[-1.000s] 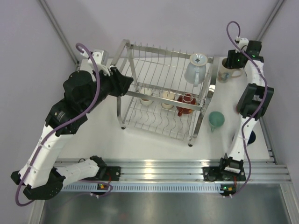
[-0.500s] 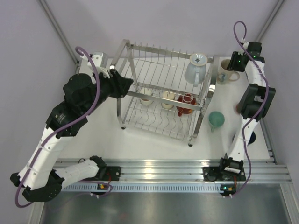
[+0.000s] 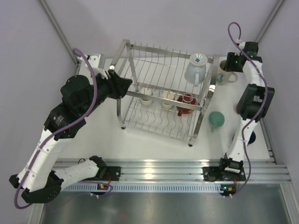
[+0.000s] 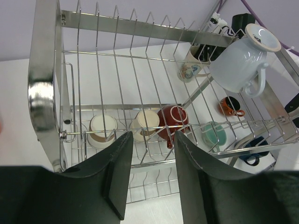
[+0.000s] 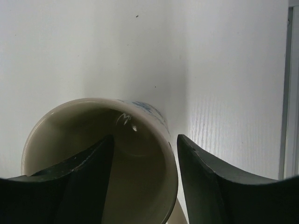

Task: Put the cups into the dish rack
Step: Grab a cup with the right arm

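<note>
The dish rack (image 3: 163,93) stands mid-table. A pale blue-grey mug (image 3: 196,69) lies on its top tier. On the lower tier sit two cream cups (image 3: 146,96) (image 3: 167,99) and a red cup (image 3: 187,103). A printed mug (image 3: 225,75) stands at the back right. My right gripper (image 3: 230,64) is open astride its rim (image 5: 170,154), one finger inside and one outside. A mint cup (image 3: 216,120) sits on the table right of the rack. My left gripper (image 4: 153,137) is open and empty at the rack's left end (image 3: 125,85).
In the left wrist view an orange cup (image 4: 230,106) and a navy cup (image 4: 252,156) sit on the table beyond the rack. The right arm (image 3: 252,100) hides most of that area from above. Side walls and a metal rail (image 3: 154,170) bound the table.
The right gripper drew back a little from the printed mug and came forward over it again. The mug stays on the table. The left arm shifted slightly beside the rack.
</note>
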Controlling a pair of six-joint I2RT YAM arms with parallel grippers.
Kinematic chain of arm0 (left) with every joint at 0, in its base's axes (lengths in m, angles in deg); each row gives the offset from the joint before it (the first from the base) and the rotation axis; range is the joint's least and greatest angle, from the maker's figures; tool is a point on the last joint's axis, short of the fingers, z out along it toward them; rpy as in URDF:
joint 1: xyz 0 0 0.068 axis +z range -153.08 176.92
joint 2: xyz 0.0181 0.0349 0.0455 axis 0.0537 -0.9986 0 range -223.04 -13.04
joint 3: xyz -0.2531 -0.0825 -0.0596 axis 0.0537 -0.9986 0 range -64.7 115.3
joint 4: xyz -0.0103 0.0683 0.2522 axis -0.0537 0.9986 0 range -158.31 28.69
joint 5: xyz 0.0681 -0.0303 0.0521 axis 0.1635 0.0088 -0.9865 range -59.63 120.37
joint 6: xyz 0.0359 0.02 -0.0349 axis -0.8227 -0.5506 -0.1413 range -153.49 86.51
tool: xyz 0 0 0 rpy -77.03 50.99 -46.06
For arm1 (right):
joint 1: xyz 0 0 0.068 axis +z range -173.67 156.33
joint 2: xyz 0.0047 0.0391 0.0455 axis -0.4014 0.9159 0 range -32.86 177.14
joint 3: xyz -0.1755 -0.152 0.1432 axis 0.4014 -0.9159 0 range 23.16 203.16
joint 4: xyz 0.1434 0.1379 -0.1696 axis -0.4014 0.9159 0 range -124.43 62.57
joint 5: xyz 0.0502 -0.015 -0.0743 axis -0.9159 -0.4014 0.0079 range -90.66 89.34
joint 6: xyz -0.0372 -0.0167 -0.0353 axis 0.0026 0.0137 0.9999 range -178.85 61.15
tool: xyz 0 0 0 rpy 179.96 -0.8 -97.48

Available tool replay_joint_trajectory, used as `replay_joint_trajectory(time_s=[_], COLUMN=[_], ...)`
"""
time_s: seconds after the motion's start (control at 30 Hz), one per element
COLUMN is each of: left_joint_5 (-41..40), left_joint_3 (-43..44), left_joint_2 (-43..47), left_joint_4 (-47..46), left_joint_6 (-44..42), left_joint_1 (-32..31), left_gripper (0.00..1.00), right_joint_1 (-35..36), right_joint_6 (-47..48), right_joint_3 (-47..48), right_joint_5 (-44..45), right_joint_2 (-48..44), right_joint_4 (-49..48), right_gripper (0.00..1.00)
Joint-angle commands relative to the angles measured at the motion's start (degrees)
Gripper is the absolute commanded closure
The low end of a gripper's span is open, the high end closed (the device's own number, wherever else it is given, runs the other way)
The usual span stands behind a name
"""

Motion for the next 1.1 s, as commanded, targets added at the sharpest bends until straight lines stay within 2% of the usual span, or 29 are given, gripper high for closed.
replay_joint_trajectory(time_s=[0.0, 0.17, 0.3, 0.4, 0.43, 0.47, 0.57, 0.67, 0.73, 0.77, 1.07], left_joint_5=[0.50, 0.77, 1.38, 1.64, 2.17, 2.35, 3.14, 3.40, 3.32, 3.75, 5.69], left_joint_3=[0.20, 0.47, 0.55, 1.08, 1.26, 1.34, 1.87, 2.05, 2.57, 2.92, 8.63], left_joint_2=[-0.11, -0.99, -1.43, -1.52, -1.43, -1.52, -1.61, -1.43, -1.69, -1.95, -3.19], left_joint_4=[-3.95, -3.87, -3.95, -3.95, -3.95, -3.95, -3.87, -3.87, -3.95, -3.95, -3.87], left_joint_6=[0.78, 1.22, 1.57, 2.01, 2.09, 2.10, 2.27, 2.71, 2.71, 2.54, 0.87], left_joint_1=[0.21, 0.21, 0.21, 0.21, 0.21, 0.21, 0.21, 0.21, 0.21, 0.21, 0.21], left_gripper=[0.54, 0.54, 0.54, 0.54, 0.54, 0.54, 0.54, 0.54, 0.54, 0.54, 0.53], right_joint_1=[0.67, 0.76, 0.67, 0.67, 0.67, 0.58, 0.06, -1.52, -2.66, -3.71, -6.62], right_joint_6=[5.69, 6.41, 6.05, 4.65, 4.12, 2.55, -0.44, -8.60, -16.86, -20.89, -35.59], right_joint_3=[3.10, 3.97, 7.75, 7.85, 7.58, 6.97, 6.88, 7.75, 7.76, 7.32, 3.46], right_joint_5=[-0.80, -3.79, -6.25, -7.57, -7.92, -8.10, -8.54, -8.01, -11.07, -12.22, -12.14], right_joint_2=[-0.35, -0.18, 2.10, 1.85, 1.50, 0.62, -0.61, -2.11, -3.16, -4.47, -18.61], right_joint_4=[-1.67, -3.52, 0.25, 0.96, 0.44, -0.26, -2.11, -4.22, -6.24, -7.20, -16.43], right_gripper=[0.45, 0.57, 0.67, 0.84, 0.97, 1.00, 1.00, 1.00, 1.00, 1.00, 1.00])
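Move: The tall beige cup stands right at the right hand: its near-vertical wall lies between the open fingers, one inside and one outside, and its middle is about 3 cm to the left, 1 cm back and 5 cm below. From that hand, the pale blue jug on the rack's top tier is roughly 22 cm left, 14 cm back and 14 cm higher; the small brown cup is some 23 cm back and 5 cm right, 8 cm lower. From the left hand, the beige cup is about 33 cm ahead, 51 cm right and 39 cm below. Easing about 1 cm forward and up, the right hand shuts its fingers on the beige cup's wall near the rim, pinching it between the finger inside and the one outside. It then rolls its left side up some 20 degrees, turns about 15 degrees clockwise and climbs ever faster to about 7 cm, drawing a few centimetres right near the end. The empty left hand drifts about 2 cm right and finally 2 cm up. ##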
